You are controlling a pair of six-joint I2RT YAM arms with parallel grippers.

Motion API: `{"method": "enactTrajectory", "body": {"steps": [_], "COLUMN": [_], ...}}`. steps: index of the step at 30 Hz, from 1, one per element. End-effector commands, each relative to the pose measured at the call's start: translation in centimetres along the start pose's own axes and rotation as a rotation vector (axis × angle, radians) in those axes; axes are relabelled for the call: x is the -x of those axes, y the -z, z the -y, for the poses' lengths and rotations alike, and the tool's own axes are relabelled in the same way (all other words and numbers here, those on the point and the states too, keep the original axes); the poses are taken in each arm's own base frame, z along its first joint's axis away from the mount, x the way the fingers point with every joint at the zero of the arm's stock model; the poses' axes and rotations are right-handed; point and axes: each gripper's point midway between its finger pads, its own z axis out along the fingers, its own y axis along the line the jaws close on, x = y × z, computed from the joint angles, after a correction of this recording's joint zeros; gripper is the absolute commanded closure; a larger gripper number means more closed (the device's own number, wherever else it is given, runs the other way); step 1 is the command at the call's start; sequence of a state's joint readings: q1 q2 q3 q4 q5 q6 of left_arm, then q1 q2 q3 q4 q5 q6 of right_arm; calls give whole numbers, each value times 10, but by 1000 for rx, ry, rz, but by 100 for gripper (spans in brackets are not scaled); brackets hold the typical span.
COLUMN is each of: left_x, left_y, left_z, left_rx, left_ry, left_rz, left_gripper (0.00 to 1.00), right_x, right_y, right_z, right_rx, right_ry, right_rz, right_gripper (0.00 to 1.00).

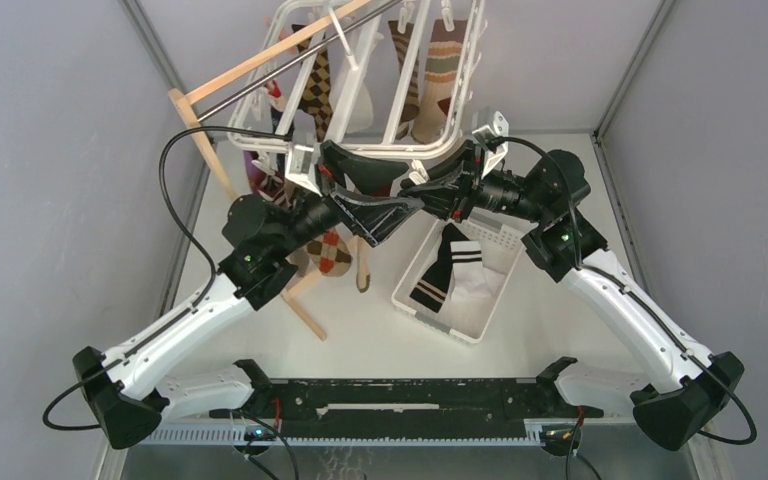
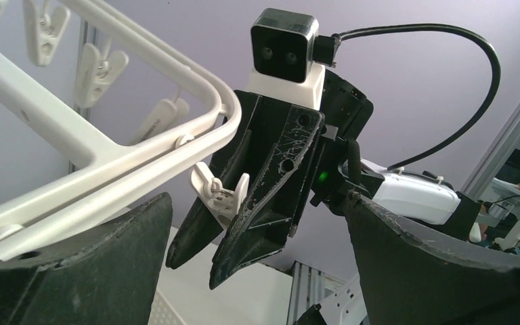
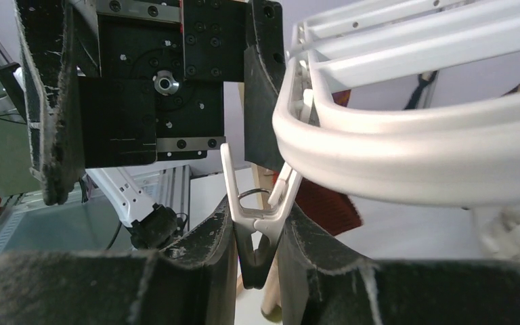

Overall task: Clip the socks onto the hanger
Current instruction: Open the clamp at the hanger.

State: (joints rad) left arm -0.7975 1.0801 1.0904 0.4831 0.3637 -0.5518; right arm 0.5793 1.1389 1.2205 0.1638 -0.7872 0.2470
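Observation:
The white hanger hangs at the back with an argyle sock and a striped brown-tan-red sock clipped on. My right gripper is at the hanger's near edge. In the right wrist view it is shut on a white clip under the frame. A dark shape below the clip cannot be made out. My left gripper faces it, wide open and empty. In the left wrist view its jaws stand on either side of the right gripper and the clip.
A white slotted basket stands right of centre with a black, white-striped sock and a white sock in it. A wooden stand with a metal rod carries the hanger. Another argyle sock hangs below my left arm.

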Motion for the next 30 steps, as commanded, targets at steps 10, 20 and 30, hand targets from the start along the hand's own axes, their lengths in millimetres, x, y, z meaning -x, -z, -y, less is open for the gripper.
{"method": "enactTrajectory", "body": {"steps": [10,20,30], "left_x": [23,9,0], "left_y": [-8,-15,-21], "left_z": [-8,-17,-20], "left_rx": [0,-13,-60], "left_ry": [-71,-102,-107], "left_rz": [131,98,71], "left_gripper": [12,30,44], "right_x": [15,10,7], "right_y": [-1,-1,0], "right_z": [-32,-36,-41], "right_rx": [122,157,192], "right_ry": [34,27,22], "right_rz": [12,-7,-22], "right_gripper": [100,100,100]}}
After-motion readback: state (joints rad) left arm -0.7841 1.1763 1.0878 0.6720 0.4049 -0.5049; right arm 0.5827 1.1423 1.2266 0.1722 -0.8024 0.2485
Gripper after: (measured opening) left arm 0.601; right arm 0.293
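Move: The empty clamp at the hanger's near right corner is already gripped at its jaw end by the right hand; its middle is about 1 cm left of and 1 cm above that hand's point. From the left hand it lies some 4 cm right, 2 cm forward and 1 cm up. The hanger corner sits about 3 cm beyond the clamp, 1 cm to its right and 4 cm above it. The clamp's spread handles are what the wide-open left gripper comes at, easing about 2 cm forward and to the right along the near bar, with a slight roll of 5 to 10 degrees. Its fingers narrow from fully open to a bit over half, one on either side of the handles, without clearly squeezing them yet. The right hand stays put and keeps its pinch on the jaw end. ##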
